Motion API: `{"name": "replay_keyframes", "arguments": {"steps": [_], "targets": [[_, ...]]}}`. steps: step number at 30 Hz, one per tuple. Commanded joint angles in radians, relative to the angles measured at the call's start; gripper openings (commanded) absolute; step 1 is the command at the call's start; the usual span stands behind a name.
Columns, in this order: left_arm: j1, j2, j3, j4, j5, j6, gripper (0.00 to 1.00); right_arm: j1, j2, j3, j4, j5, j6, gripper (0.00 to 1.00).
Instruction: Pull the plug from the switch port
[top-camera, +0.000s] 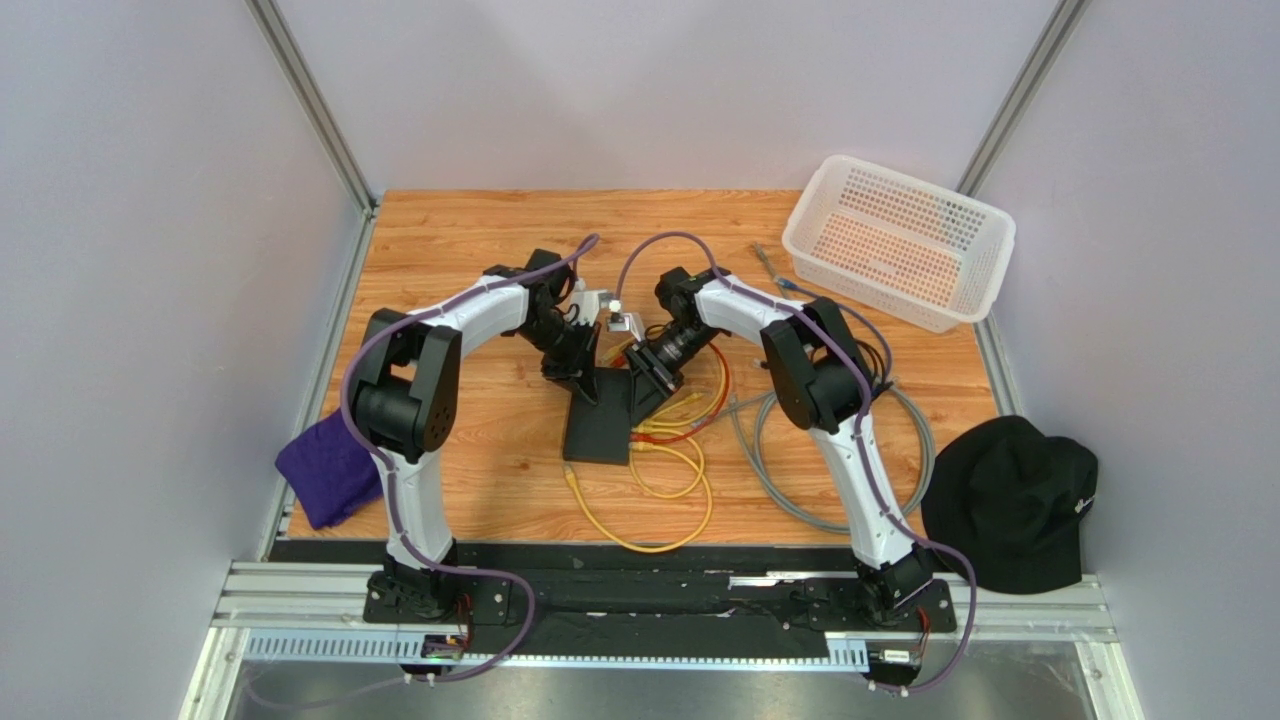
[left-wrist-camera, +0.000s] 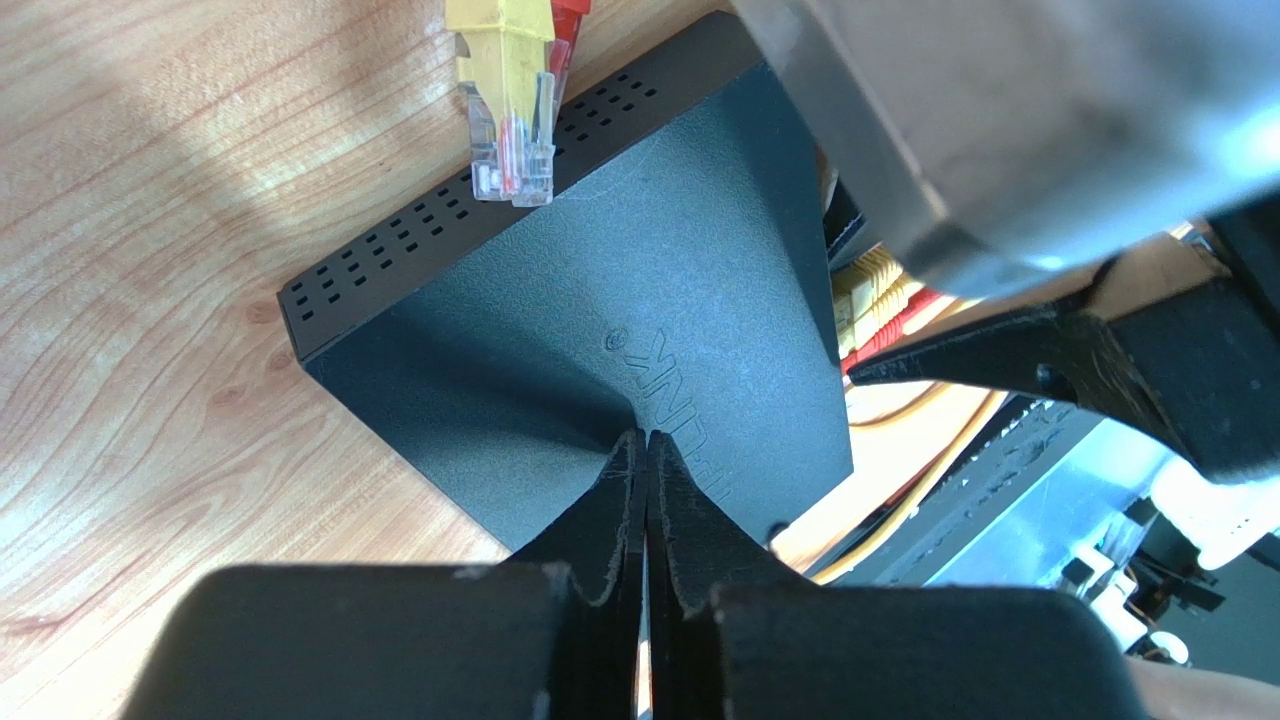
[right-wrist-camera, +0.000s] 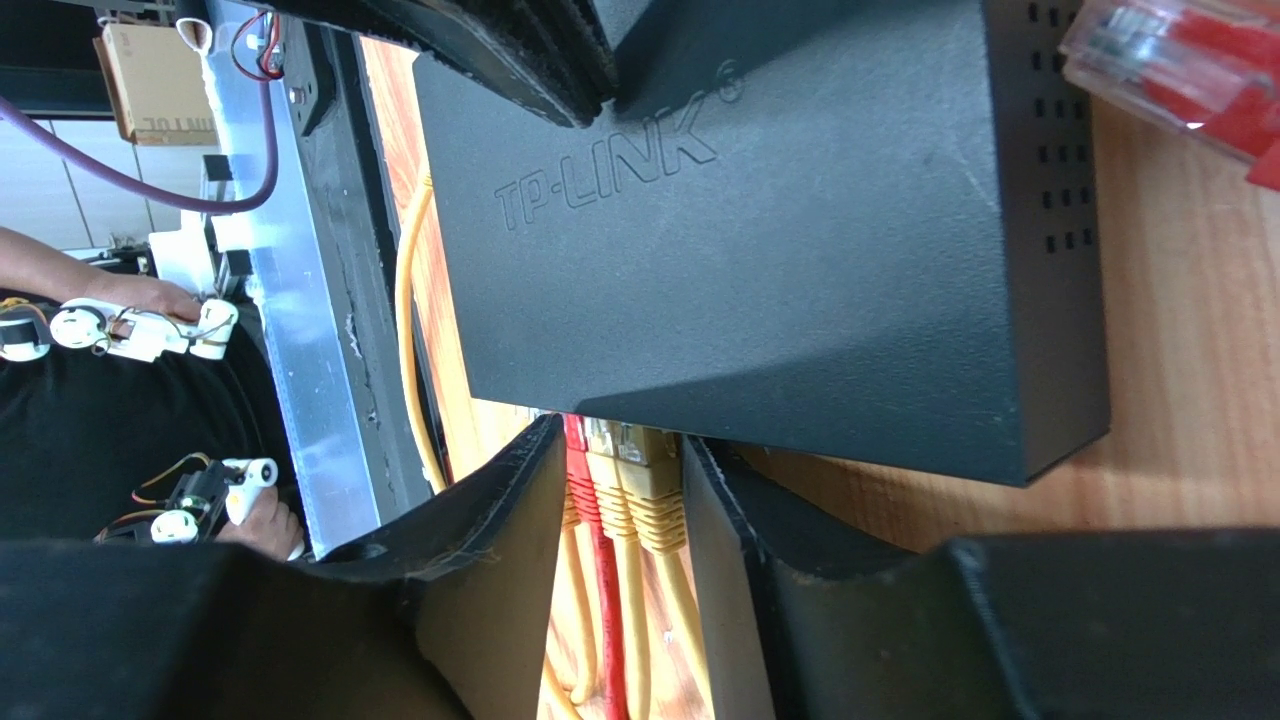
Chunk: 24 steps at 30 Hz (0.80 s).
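Observation:
The black switch (top-camera: 601, 432) lies flat on the wooden table between both arms. My left gripper (left-wrist-camera: 648, 438) is shut and its tips rest on the top of the switch (left-wrist-camera: 631, 330). A red plug (right-wrist-camera: 580, 473) and two yellow plugs (right-wrist-camera: 649, 480) sit side by side in the sockets along the right edge of the switch (right-wrist-camera: 781, 225). My right gripper (right-wrist-camera: 624, 438) straddles this group, one finger against the red plug and the other against the outer yellow plug. In the top view the right gripper (top-camera: 649, 393) sits at the switch's right edge.
A loose yellow plug (left-wrist-camera: 508, 135) and a loose red plug (right-wrist-camera: 1187, 68) lie by the switch's vented side. Yellow cables (top-camera: 669, 488) and a grey cable (top-camera: 781, 458) coil in front. A white basket (top-camera: 902, 240), a black cap (top-camera: 1014, 503) and a purple cloth (top-camera: 328, 468) lie around the edges.

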Motion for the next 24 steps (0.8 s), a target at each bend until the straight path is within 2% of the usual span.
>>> {"name": "replay_keyframes", "arguments": {"steps": [1, 8, 12, 15, 24], "targets": [[-0.002, 0.020, 0.004, 0.011, -0.086, 0.029, 0.00, 0.017, 0.045, 0.006, 0.000, 0.061, -0.053, 0.39], [-0.002, 0.020, 0.004, 0.013, -0.085, 0.029, 0.00, 0.015, 0.048, 0.006, -0.002, 0.061, -0.064, 0.34], [-0.002, 0.020, 0.005, 0.013, -0.085, 0.029, 0.00, 0.017, 0.048, 0.005, 0.000, 0.070, -0.067, 0.22], [-0.002, 0.020, 0.002, 0.013, -0.086, 0.029, 0.00, 0.017, 0.049, 0.002, 0.003, 0.090, -0.067, 0.17], [-0.002, 0.020, 0.005, 0.014, -0.083, 0.029, 0.00, 0.015, 0.045, 0.011, 0.008, 0.191, -0.075, 0.11]]}}
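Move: The yellow plug in the switch's right side sits between the right hand's open fingers, about 1 cm ahead and 1 cm left, nearly level. The red plug stands some 2 cm back of it; the switch's middle is about 2 cm ahead and 6 cm left of the hand. Loose plug ends lie roughly 10 cm ahead, 2 cm left. From the left hand, the yellow plug is 7 cm right, 2 cm back, 2 cm lower. Right fingers close and pinch the yellow plug, staying within about half a centimetre; left fingertips still touch the switch's top. ##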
